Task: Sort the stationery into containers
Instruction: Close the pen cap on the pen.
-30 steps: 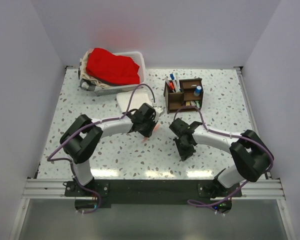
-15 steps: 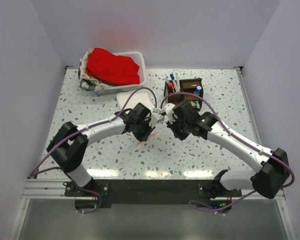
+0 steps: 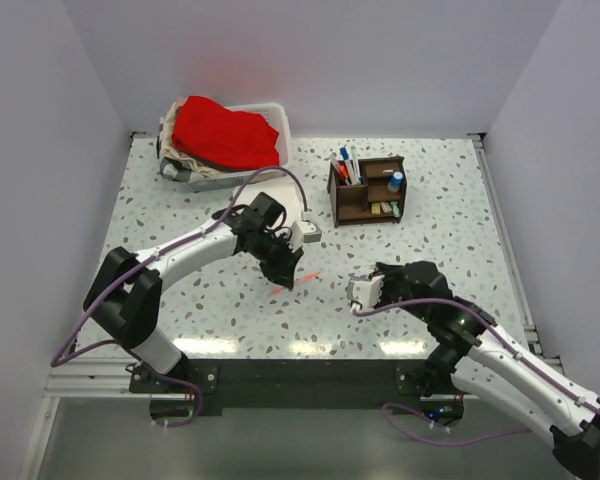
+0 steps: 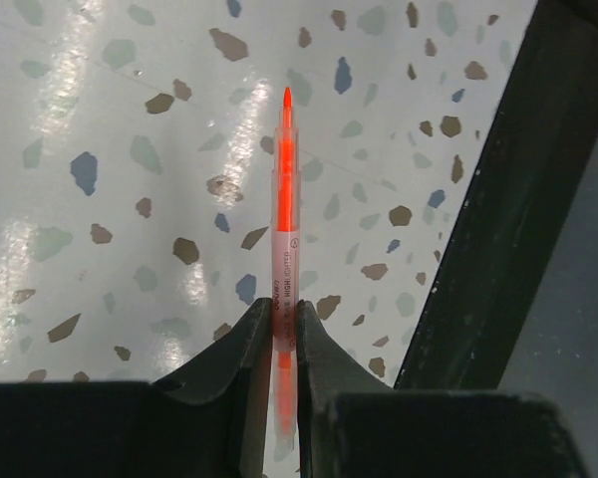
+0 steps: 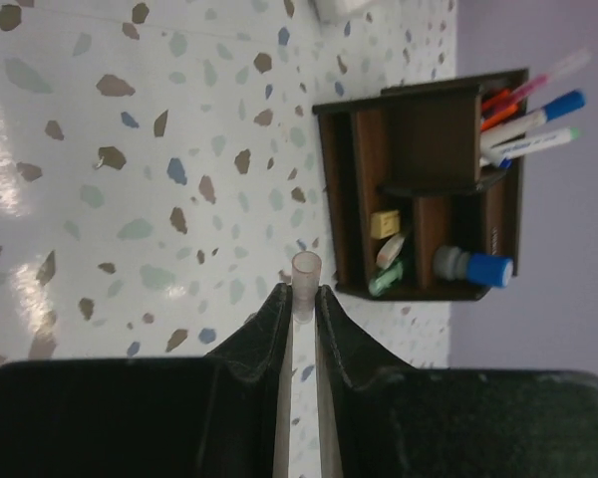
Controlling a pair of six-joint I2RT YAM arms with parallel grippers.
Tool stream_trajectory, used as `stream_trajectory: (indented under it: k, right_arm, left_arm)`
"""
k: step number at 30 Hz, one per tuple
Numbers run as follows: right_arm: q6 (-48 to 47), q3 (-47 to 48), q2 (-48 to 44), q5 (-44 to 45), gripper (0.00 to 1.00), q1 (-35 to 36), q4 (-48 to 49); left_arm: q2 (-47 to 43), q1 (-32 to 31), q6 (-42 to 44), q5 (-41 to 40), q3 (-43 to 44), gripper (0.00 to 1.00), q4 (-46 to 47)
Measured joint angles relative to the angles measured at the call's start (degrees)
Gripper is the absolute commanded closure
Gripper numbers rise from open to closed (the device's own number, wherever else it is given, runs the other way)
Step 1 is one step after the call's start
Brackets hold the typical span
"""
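My left gripper (image 4: 283,309) is shut on the barrel of a pink-orange highlighter (image 4: 284,199). Its bare orange tip points away over the speckled table. In the top view this gripper (image 3: 283,268) hangs left of centre with the highlighter (image 3: 302,278) sticking out. My right gripper (image 5: 304,294) is shut on a clear plastic cap (image 5: 305,277), and sits at the front right (image 3: 358,292). The dark wooden organizer (image 3: 365,205) stands at the back; it holds pens (image 5: 533,110), a blue bottle (image 5: 475,267) and a beige block (image 5: 383,223).
A white basket (image 3: 283,128) with red cloth (image 3: 225,135) stands at the back left. A folded white cloth (image 3: 300,225) lies just behind the left gripper. The black rail (image 3: 300,375) of the arm bases runs along the near edge.
Half a second ago both grippers met in front of the organizer. They have now parted: the right arm swung back to the front right with the cap, the left kept the highlighter.
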Motion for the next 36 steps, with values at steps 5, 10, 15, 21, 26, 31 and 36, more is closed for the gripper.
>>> stream_trajectory:
  k: [5,10,15,21,26,31,36]
  right_arm:
    - [-12.83,-10.51,-2.19,-5.49,1.0,0.0,11.56]
    - [-19.06,-11.32,2.49,-9.03,1.0,0.02,21.14]
    - [-23.76,-11.58,8.37,-10.56,1.0,0.13,31.39]
    - [-27.23,-11.8,12.24,-10.71,1.0,1.84,38.42]
    - [-28.02,-11.69,12.92,-10.69,1.0,2.75,39.65]
    - [-28.02,-10.69,14.4,-10.14,1.0,3.45,39.82]
    - [-28.02,-9.31,16.31,-9.75,1.0,4.17,39.98]
  left_arm:
    - [0.0,0.87,3.1,8.39,1.46,1.0,-4.11]
    - [0.0,1.01,4.94,15.82,3.43,1.0,-6.54]
    - [0.57,2.51,4.13,21.38,3.54,1.0,-6.6]
    - [2.82,6.12,0.98,25.53,5.14,1.0,-5.29]
    - [2.82,6.84,-0.5,26.91,5.25,1.0,-4.15]
    - [2.82,7.04,-1.73,27.39,5.25,1.0,-3.15]
    - [2.82,7.54,-3.17,27.67,5.2,1.0,-2.01]
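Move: The pen cap, pinched in the right fingers, is about 19 cm to the left hand's right, 3 cm ahead and 7 cm higher. The left hand holds the uncapped orange pen; its tip lies some 13 cm left of the right hand, 1 cm back and 3 cm lower. The wooden organizer stands about 17 cm ahead of the right hand, 11 cm lower; the white cloth lies 18 cm ahead of the left hand, 4 cm left and 8 cm down. Right hand carries the cap about 9 cm left towards the pen tip; left raises the pen some 6 cm. ##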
